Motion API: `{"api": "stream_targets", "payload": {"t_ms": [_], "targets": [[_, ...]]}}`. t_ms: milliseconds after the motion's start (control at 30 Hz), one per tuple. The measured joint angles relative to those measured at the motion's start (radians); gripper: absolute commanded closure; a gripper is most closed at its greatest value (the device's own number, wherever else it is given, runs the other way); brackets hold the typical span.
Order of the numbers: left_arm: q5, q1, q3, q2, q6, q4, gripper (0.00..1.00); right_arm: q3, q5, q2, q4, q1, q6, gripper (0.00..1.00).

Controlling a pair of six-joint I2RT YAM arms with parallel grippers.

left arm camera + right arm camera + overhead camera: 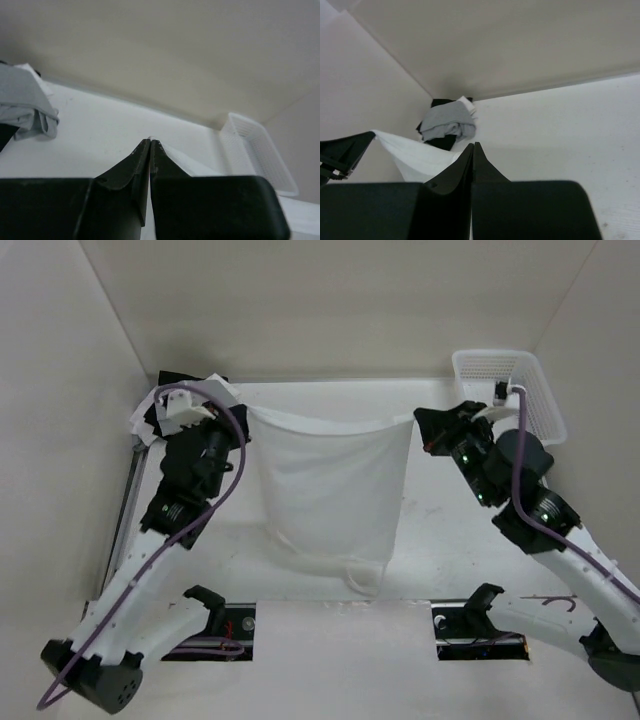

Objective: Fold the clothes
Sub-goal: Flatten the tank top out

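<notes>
The clothes [330, 490], one thin white garment, hang spread between my two grippers above the table. Its top edge sags slightly and its looped straps [365, 577] dangle at the bottom, near the table. My left gripper [246, 411] is shut on the top left corner, and my right gripper [414, 421] is shut on the top right corner. In the left wrist view the left gripper [150, 141] pinches a sliver of white cloth [197, 167] that runs off to the right. In the right wrist view the right gripper [473, 145] holds the clothes [415, 155], which stretch left to the other gripper [345, 150].
A heap of grey, black and white clothes [172, 377] lies in the back left corner behind the left arm, also in the wrist views [25, 105] [447, 125]. A white mesh basket [540, 400] [255, 150] stands at the back right. Walls enclose the table.
</notes>
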Motion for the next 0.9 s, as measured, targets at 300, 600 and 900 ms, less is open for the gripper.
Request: {"api": "stream_targets", "payload": {"t_ms": [300, 600, 900], "targets": [[0.177, 0.186, 0.2, 0.451, -0.107, 0.06, 0.98, 0.238, -0.355, 0.468, 0.053, -0.428, 0.086, 1.0], [0.336, 0.29, 0.508, 0.624, -0.145, 0.139, 0.97, 0.447, -0.5, 0.56, 0.024, -0.537, 0.127, 1.0], [0.372, 0.234, 0.137, 0.479, -0.156, 0.29, 0.95, -0.106, -0.519, 0.251, 0.174, -0.536, 0.189, 1.0]]}}
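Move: The tank top hangs stretched between the hands, its middle about 16 cm to the left hand's right and the right hand's left, some 20 cm below and 7 cm back of each, hem trailing towards the bases. The open table it goes to lies about 16 cm ahead of and 42 cm below each hand, midway between them. The clothes pile sits roughly 33 cm ahead and 20 cm left of the left hand; the white basket, 38 cm ahead and 30 cm right of the right hand. The tank top, still pinched by an upper corner in each closed gripper, is flung out over the table: both hands sweep quickly forward together, some 15 to 20 cm, dipping about 5 cm and then rising again. Then they check and draw back, the right more than the left, starting down towards the table as the cloth flies ahead, fingers kept shut throughout. ##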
